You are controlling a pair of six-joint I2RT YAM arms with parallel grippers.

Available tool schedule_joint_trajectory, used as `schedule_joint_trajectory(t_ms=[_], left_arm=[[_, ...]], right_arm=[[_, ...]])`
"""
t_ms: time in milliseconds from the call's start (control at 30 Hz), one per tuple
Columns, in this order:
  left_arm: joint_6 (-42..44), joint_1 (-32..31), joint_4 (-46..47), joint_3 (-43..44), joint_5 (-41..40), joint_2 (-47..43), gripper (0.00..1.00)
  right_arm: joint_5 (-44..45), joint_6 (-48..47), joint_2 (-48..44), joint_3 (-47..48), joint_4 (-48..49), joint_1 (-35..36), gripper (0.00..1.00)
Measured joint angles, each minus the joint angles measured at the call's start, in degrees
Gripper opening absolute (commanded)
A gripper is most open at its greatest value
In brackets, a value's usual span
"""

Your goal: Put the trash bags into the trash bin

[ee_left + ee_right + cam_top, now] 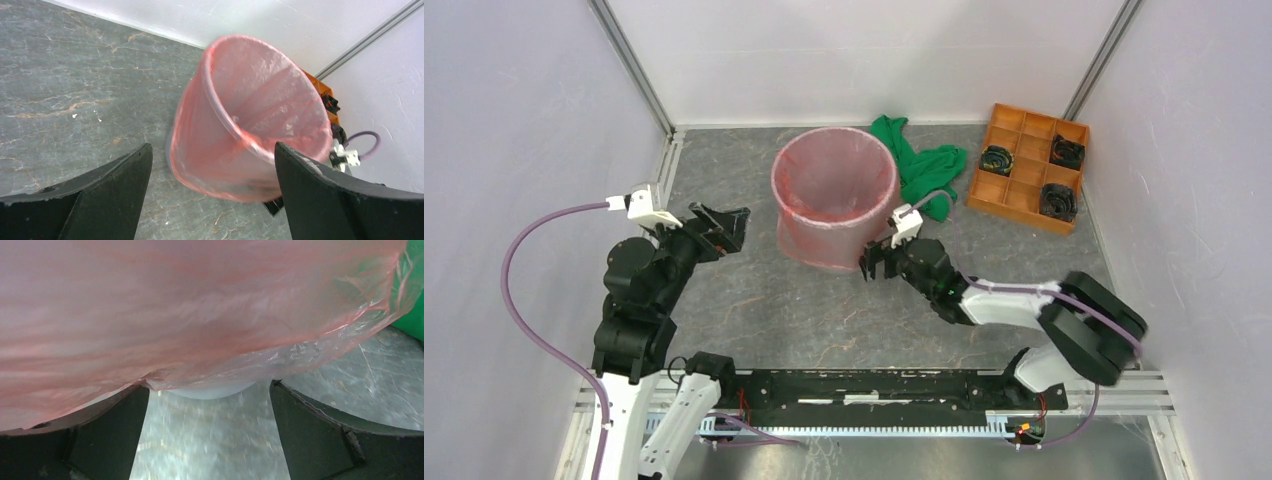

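The red-orange trash bag (829, 225) lines the round grey trash bin (796, 199) and hangs down over its outside. The bin stands upright in the middle of the table. My left gripper (722, 228) is open and empty, a little left of the bin; its wrist view shows the bag (210, 150) folded over the bin's rim (216, 102). My right gripper (879, 262) is open at the bin's lower right side. Its wrist view shows the bag's loose hem (210, 315) draped just above its fingers (320, 430), with the bin's pale base (212, 391) showing under it.
A green cloth (919, 160) lies right behind the bin. An orange compartment tray (1014, 125) with black parts stands at the back right. White walls close in the table on three sides.
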Motion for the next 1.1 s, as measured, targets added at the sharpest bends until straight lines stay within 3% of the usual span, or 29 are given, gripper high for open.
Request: schedule_joint_trajectory(t_ms=[300,533,667,767,833,967,1100], left_arm=[[0.6,0.0,0.1,1.0,-1.3,1.2,0.99],[0.5,0.0,0.3,1.0,-1.3,1.4,0.99],[0.5,0.0,0.3,2.0,-0.7,2.0,0.99],[0.4,0.0,0.6,3.0,0.1,2.4,1.0],[0.4,0.0,0.9,3.4,0.2,2.4,1.0],[0.4,0.0,1.1,4.5,0.0,2.9,1.0],[0.4,0.0,1.1,6.7,-1.3,5.0,1.0]], right_arm=[[14.4,4.5,27.5,23.3,10.0,0.2,0.98],[22.9,1.6,43.0,44.5,10.2,-1.0,0.98],[24.2,-2.3,45.7,50.7,8.2,-1.9,0.98],[24.2,-3.8,43.3,48.7,6.6,-2.2,0.98],[23.4,-4.0,37.5,41.7,5.2,-2.3,0.98],[21.5,-2.4,17.6,24.5,-1.7,-1.8,0.98],[18.8,-1.0,-2.0,16.5,-12.3,-1.3,0.98]])
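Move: The lined trash bin stands just in front of the right hand's open fingers, its middle some 9 cm ahead, 8 cm to the left and about 3 cm higher. The green cloth lies roughly 26 cm ahead of that hand, 11 cm to its right and 10 cm below; the orange organizer is about 26 cm ahead and 34 cm to the right, 9 cm below. From the left hand the bin is some 15 cm ahead, 17 cm to the right and 20 cm below. Forward and some 9 cm to the left, the right hand sweeps about 20 cm, pushing the bagged bin's near side with its open fingers while turning clockwise some 25 degrees and tipping slightly up. It then draws back and right, away from the bin, rising as it goes. The left hand, open and empty, lifts about 4 cm. ##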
